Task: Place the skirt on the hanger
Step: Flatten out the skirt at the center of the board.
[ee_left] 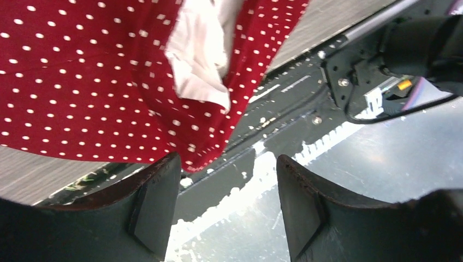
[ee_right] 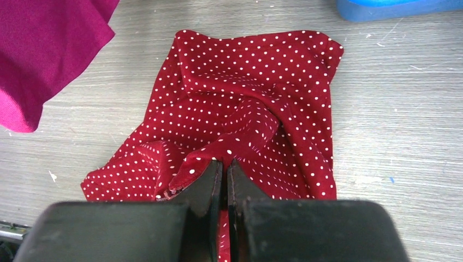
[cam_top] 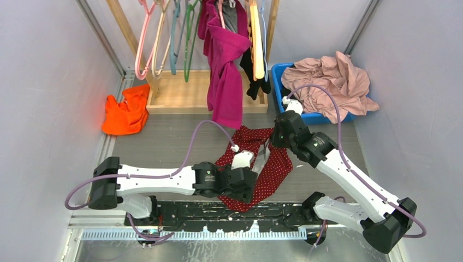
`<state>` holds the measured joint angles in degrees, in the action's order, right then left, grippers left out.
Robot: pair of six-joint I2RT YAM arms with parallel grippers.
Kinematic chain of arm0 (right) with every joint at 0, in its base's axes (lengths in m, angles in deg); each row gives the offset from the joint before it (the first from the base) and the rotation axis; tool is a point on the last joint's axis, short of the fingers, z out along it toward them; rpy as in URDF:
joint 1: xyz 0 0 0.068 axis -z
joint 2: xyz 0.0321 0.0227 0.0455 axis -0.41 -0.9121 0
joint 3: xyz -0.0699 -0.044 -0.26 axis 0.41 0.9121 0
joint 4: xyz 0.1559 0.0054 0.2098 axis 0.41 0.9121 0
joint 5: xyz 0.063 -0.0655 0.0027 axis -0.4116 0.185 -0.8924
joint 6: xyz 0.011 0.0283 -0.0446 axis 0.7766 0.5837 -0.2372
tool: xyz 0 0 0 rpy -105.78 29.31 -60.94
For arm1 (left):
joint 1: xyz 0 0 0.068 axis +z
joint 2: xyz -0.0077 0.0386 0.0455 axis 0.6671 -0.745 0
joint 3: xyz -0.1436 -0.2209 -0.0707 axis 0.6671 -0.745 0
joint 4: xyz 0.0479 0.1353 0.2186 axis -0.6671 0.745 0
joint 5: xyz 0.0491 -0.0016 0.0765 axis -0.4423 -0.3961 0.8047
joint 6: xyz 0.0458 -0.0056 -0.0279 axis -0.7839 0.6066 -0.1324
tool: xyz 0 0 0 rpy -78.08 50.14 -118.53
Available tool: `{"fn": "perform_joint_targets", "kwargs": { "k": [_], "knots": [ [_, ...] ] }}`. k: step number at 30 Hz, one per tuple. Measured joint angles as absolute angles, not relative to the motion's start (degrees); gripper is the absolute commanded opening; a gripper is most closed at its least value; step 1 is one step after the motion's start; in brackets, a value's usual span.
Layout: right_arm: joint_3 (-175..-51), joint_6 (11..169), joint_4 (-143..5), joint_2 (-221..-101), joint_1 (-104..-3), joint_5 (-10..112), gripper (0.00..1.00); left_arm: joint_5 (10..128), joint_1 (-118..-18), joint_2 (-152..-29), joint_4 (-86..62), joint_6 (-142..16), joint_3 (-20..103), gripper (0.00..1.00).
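The skirt (cam_top: 275, 169), dark red with small white dots, lies crumpled on the grey table between the two arms. My right gripper (cam_top: 268, 148) is shut on a raised fold of the skirt (ee_right: 251, 93), its jaws (ee_right: 224, 162) pinching the cloth. My left gripper (cam_top: 250, 185) hovers at the skirt's near edge and stands open with nothing between its fingers (ee_left: 227, 158). The skirt's hem (ee_left: 82, 82), with a white inner patch (ee_left: 199, 54), hangs just beyond the left fingertip. The thin pink hanger (cam_top: 144, 43) hangs on the rack at the back left, far from both grippers.
A magenta garment (cam_top: 224, 82) hangs from the wooden rack (cam_top: 185, 95) among several other hangers, its end close to the skirt's far side (ee_right: 43, 49). An orange cloth (cam_top: 126, 112) lies at the left. A blue bin (cam_top: 314, 116) holds a pale pink garment (cam_top: 333, 82).
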<state>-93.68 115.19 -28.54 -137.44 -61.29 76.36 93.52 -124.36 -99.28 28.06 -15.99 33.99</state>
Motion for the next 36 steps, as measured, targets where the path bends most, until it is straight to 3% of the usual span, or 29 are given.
{"fn": "perform_joint_targets", "kwargs": {
  "k": [14, 16, 20, 21, 27, 32, 36],
  "knots": [
    [-93.7, 114.6, -29.1, -137.5, -60.5, 72.7, 0.01, 95.1, -122.2, -103.9, 29.8, -13.3, 32.2, 0.42],
    [-93.7, 114.6, -29.0, -137.5, -60.4, 72.6, 0.01, 95.4, -121.4, -104.5, 30.2, -13.3, 31.1, 0.35],
    [-93.7, 114.6, -29.0, -137.4, -60.3, 72.3, 0.01, 96.2, -118.8, -105.6, 30.9, -13.7, 30.1, 0.03],
    [-93.7, 114.6, -29.0, -137.3, -60.3, 72.3, 0.01, 96.4, -117.9, -105.6, 31.0, -14.0, 29.7, 0.0],
    [-95.2, 114.1, -27.9, -136.3, -60.3, 72.1, 0.01, 100.0, -112.6, -102.9, 36.0, -15.8, 29.4, 0.0],
    [-100.7, 113.3, -26.9, -136.3, -60.2, 71.5, 0.01, 102.9, -107.0, -91.4, 42.5, -19.6, 30.3, 0.0],
    [-109.3, 112.8, -27.3, -138.4, -60.1, 70.9, 0.01, 105.9, -102.8, -84.1, 49.2, -23.6, 37.9, 0.0]
  ]
}}
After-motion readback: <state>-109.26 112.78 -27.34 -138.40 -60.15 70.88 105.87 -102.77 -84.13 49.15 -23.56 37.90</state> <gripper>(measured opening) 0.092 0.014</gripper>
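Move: From the left hand, the near end of the skirt's lined opening lies about 5 cm ahead, 5 cm to the left and 7 cm below; the skirt's middle is roughly 10 cm ahead and 1 cm to the right. The right hand still grips the skirt's far end; from it that near end lies some 16 cm back, 12 cm left and 13 cm below. The blue bin stands about 17 cm ahead and 19 cm right of the right hand. Sink the left gripper about 7 cm onto the near end of the skirt's opening, easing forward and left, and shut its fingers on the cloth. Then lift it with the cloth, carrying on forward and left while turning counter-clockwise. Keep the right grip shut and nearly still through the pinch, then raise it about 10 cm, its fingers tipping up slightly. ##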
